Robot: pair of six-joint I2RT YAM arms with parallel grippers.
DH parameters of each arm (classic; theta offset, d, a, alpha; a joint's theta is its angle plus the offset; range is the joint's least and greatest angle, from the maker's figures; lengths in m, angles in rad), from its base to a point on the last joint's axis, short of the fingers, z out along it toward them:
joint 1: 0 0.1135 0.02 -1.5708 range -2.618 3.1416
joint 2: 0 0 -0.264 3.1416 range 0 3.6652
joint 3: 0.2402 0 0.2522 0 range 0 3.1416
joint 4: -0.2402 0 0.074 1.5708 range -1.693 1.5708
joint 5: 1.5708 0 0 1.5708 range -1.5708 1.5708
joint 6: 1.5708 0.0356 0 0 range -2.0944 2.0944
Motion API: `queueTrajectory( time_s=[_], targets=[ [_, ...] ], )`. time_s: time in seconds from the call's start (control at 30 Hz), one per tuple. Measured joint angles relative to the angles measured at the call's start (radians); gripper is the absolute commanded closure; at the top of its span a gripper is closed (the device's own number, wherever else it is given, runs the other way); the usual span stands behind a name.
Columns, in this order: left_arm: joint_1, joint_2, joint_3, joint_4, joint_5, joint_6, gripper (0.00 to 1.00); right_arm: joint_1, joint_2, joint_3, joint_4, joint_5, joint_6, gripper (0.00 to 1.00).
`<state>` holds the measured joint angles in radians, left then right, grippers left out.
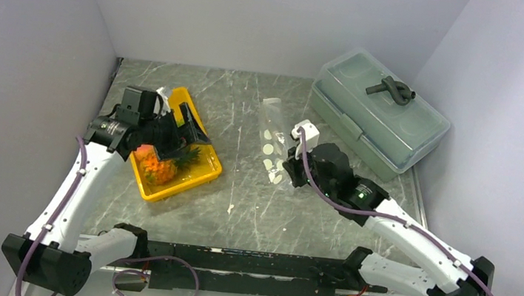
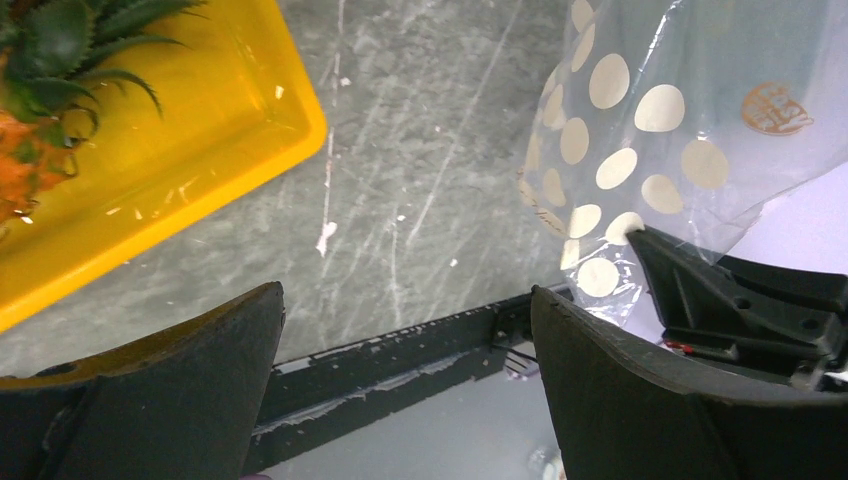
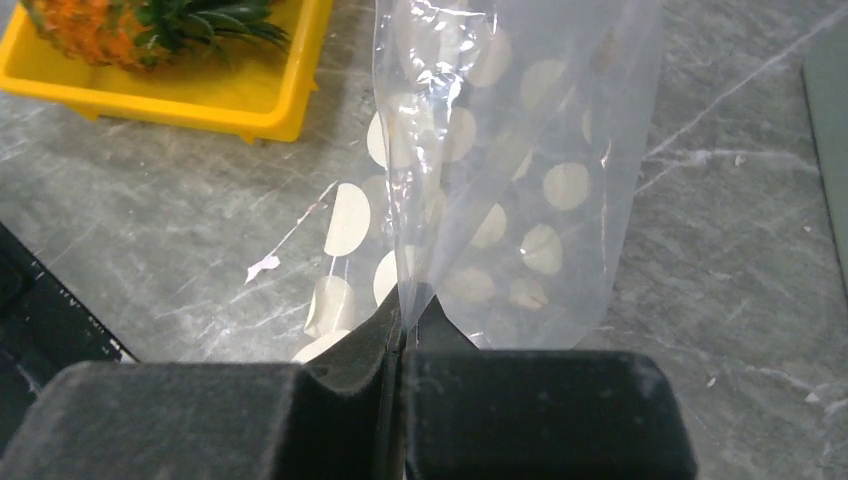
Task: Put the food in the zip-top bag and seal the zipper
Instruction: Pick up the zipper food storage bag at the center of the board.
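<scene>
An orange toy pineapple (image 1: 160,168) with a green crown, a peach beside it, lies in the yellow tray (image 1: 200,173). My left gripper (image 1: 175,134) hangs over the tray just behind it, open and empty (image 2: 407,292); the pineapple (image 2: 40,90) shows at that view's upper left. The zip-top bag (image 1: 270,138), clear with white dots, is lifted off the table at mid-centre. My right gripper (image 1: 292,172) is shut on the bag's near edge (image 3: 405,310), and the bag (image 3: 520,150) stands up from the pinch. I cannot make out the zipper.
A big grey-green lidded box (image 1: 378,116) with a dark handle stands at the back right. The yellow tray (image 3: 250,100) lies left of the bag, a hand's width away. A black rail (image 1: 253,262) runs along the near table edge. White walls close in three sides.
</scene>
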<state>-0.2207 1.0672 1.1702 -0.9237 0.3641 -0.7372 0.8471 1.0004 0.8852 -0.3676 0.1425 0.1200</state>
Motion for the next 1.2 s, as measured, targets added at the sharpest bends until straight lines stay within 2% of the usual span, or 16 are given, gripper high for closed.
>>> queueTrajectory(
  time_s=[0.4, 0.63, 0.93, 1.2],
  targets=[
    [0.056, 0.068, 0.097, 0.03, 0.189, -0.046, 0.01, 0.001, -0.27, -0.181, 0.062, -0.167, -0.208, 1.0],
    [0.068, 0.088, 0.132, 0.039, 0.265, -0.047, 0.02, 0.001, -0.32, -0.224, 0.063, -0.281, -0.344, 1.0],
    [0.073, 0.091, 0.044, 0.106, 0.36, -0.103, 0.02, 0.001, -0.372, -0.23, 0.063, -0.411, -0.466, 1.0],
    [0.081, 0.118, 0.048, 0.171, 0.451, -0.169, 0.02, 0.001, -0.395, -0.23, 0.054, -0.483, -0.532, 1.0]
  ],
)
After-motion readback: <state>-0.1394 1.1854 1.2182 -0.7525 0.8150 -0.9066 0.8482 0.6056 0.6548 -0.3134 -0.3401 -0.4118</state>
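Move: The zipper food storage bag is already pinched by its bottom end in the right fingers; its middle lies about 9 cm ahead of that hand, 4 cm left and 4 cm below. From the open, empty left hand, the bag's middle is some 21 cm to the right, 5 cm ahead and 6 cm lower. The yellow tray's middle lies about 10 cm left of the left hand, 6 cm ahead and 17 cm down, the pineapple roughly 12 cm left, 3 cm back and 13 cm down. Backwards by about 8 cm and slightly up, the right hand draws the pinched bag, while its wrist swings some 35 degrees counter-clockwise and tips the fingers up towards level, bringing the open end round towards the left hand. The left hand, fingers staying wide open, rises about 5 cm with a small dip on the way and shifts 4 cm right towards the bag, rolling so its left side drops. ##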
